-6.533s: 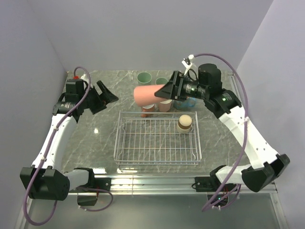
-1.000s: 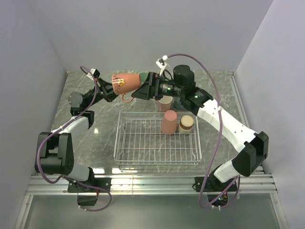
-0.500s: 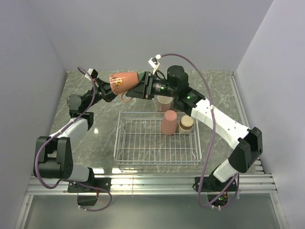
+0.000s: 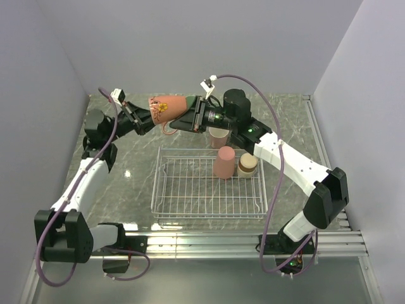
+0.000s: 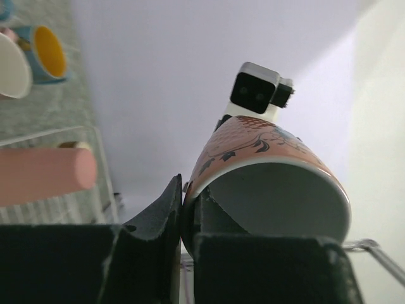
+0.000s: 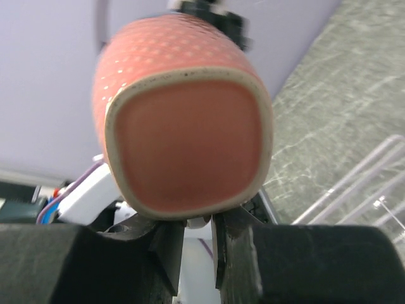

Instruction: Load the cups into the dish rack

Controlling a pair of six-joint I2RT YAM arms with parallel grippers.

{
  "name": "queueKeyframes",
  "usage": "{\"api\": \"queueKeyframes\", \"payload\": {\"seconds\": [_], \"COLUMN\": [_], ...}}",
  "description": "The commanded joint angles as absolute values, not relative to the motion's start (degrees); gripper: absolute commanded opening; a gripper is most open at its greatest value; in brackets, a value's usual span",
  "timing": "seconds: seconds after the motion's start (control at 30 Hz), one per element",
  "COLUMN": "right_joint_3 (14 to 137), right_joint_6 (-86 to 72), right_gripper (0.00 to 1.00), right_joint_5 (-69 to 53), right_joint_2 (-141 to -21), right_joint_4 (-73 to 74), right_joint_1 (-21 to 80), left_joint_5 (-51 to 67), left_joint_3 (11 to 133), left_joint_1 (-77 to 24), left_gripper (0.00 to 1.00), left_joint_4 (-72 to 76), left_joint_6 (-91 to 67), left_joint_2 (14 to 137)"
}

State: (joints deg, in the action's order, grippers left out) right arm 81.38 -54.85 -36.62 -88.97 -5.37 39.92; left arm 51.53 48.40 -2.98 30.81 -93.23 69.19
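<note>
A salmon mug (image 4: pixel 166 106) with a dark floral print hangs on its side in the air beyond the far left corner of the dish rack (image 4: pixel 158 183). My left gripper (image 4: pixel 150 118) is shut on the mug's rim (image 5: pixel 272 171), one finger inside the mouth and one outside. My right gripper (image 4: pixel 181 120) meets the mug from the right. Its jaws stand close together just under the mug's base (image 6: pixel 183 126), around a pale bit of the handle. In the rack stand an upside-down pink cup (image 4: pixel 223 162) and a brown and cream cup (image 4: pixel 247 164).
Another pink cup (image 4: pixel 219 136) stands on the marble table behind the rack, partly hidden by my right arm. The left wrist view shows a blue cup (image 5: pixel 44 54) with a yellow inside and a pale cup (image 5: pixel 12 73). Walls close off the table's back and sides.
My right gripper has narrowed from wide open to nearly closed under the mug's base. My left arm has shifted right and back and its gripper has closed on the rim. The mug has been lifted from behind the rack.
</note>
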Motion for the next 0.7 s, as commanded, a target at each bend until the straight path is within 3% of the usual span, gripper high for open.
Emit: {"api": "queueKeyframes", "payload": {"seconds": [0.0,0.13,0.47,0.67], "right_joint_3": [81.7,80.9,82.9,82.0], "right_joint_6": [-50.5,-49.1,-44.3,-40.5], "right_gripper": [0.00,0.00,0.00,0.00], "right_joint_5": [-34.7,-33.1,-29.5,-26.6], "right_joint_2": [-84.6,-82.9,-80.5,-78.2], "right_joint_4": [-9.2,-6.6,1.2,5.9], "right_joint_1": [41.3,41.3,40.9,39.9], "left_joint_5": [51.3,49.5,42.5,34.8], "left_joint_3": [56.1,59.3,61.8,66.0], "left_joint_1": [-4.9,-4.8,-4.8,-4.2], "left_gripper": [0.09,0.14,0.57,0.67], "left_joint_4": [-1.1,-11.1,-21.7,-31.7], "left_joint_6": [-68.8,-59.5,-51.3,-44.3], "left_joint_2": [67.3,69.4,70.0,71.5]}}
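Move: The orange cup is held by both hands. Its middle is about 5 cm right of my left hand and 2 cm ahead, and about 4 cm left of my right hand and 4 cm ahead. From my right hand, the free rack place beside the pink cup is some 7 cm right, 2 cm back and 30 cm down. The pink cup stands about 16 cm right, the brown-cream cup 26 cm right, both 1 cm back; the pale mug is 14 cm right, 12 cm ahead. I open my left fingers wide and let go of the orange cup's rim, sinking that hand about 9 cm while its fingertips tip down some 30 degrees, with a slight shift left at the end. My right hand keeps its pinch near the handle and lowers the cup about 5 cm, then eases a couple of centimetres right, towards the rack place, fingertips dipping slightly. ##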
